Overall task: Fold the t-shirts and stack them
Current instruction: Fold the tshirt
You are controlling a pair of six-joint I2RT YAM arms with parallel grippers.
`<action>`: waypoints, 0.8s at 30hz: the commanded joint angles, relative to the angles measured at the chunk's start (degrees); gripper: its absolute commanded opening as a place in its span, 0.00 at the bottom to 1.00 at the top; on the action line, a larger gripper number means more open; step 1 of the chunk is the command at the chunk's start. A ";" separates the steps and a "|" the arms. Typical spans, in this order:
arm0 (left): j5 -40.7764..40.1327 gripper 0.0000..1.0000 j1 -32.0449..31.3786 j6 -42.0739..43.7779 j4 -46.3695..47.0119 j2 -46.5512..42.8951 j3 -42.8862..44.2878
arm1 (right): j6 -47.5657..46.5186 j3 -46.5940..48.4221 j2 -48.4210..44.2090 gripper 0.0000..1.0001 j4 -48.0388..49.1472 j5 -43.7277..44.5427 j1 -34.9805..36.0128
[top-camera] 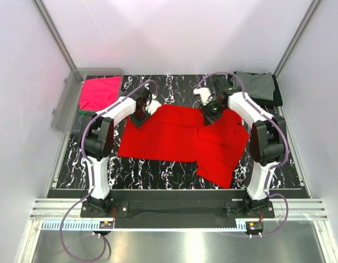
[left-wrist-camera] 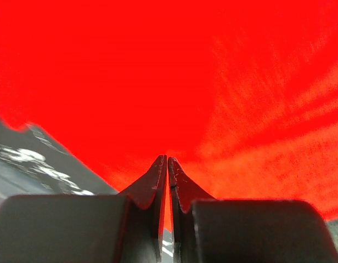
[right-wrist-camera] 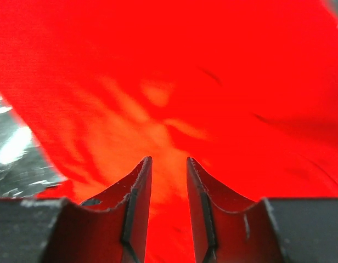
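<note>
A bright red t-shirt (top-camera: 174, 137) lies spread across the black marbled table (top-camera: 141, 170), with its right part folded over and bunched. My left gripper (top-camera: 141, 118) is at the shirt's far left corner. In the left wrist view its jaws (left-wrist-camera: 167, 158) are shut on the red cloth (left-wrist-camera: 185, 71), and creases fan out from the tips. My right gripper (top-camera: 210, 115) is at the shirt's far edge, right of the middle. Its jaws (right-wrist-camera: 169, 159) stand open a little above the red cloth (right-wrist-camera: 185, 66), with nothing pinched between them.
A magenta-pink t-shirt (top-camera: 99, 92) lies in a clear plastic bin (top-camera: 65, 109) at the back left. At the back right corner, a folded grey t-shirt (top-camera: 255, 83) rests on a black one (top-camera: 274, 97). White walls and metal rails enclose the table.
</note>
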 commanded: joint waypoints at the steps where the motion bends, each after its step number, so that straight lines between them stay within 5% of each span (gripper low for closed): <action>1: -1.73 0.08 2.49 0.74 -0.50 2.36 7.41 | 2.52 0.37 -0.10 0.35 3.03 3.82 -7.58; 14: -4.54 0.08 5.75 1.97 -1.47 13.78 17.72 | 2.97 8.89 12.65 0.35 5.84 7.16 -16.22; 24: -4.46 0.08 7.24 1.26 -1.38 10.99 11.41 | 3.24 21.55 23.73 0.35 5.58 14.19 -16.31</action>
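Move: The left hand is a couple of centimetres above the red t-shirt, whose left corner lies some 9 cm ahead and 6 cm to its left. The pink shirt in the bin is about 20 cm ahead and 26 cm left. For the right hand, roughly 8 cm above the cloth, the t-shirt's far right corner is about 14 cm ahead and 21 cm right; the grey folded shirt lies some 26 cm ahead and 30 cm right, the loose sleeve 28 cm back and 4 cm right. The right hand, fingers kept part open, sweeps right and forward over the red t-shirt towards its far right corner, about 14 cm right and 12 cm forward in all, sinking some 7 cm and turning some 20 degrees clockwise, so that its fingertips end low at the cloth just short of that corner. Meanwhile the left hand, its fingers still nearly shut, travels about 7 cm forward and a little left in a low arc and comes down with its fingertips on the cloth beside the left corner, then stays there. ##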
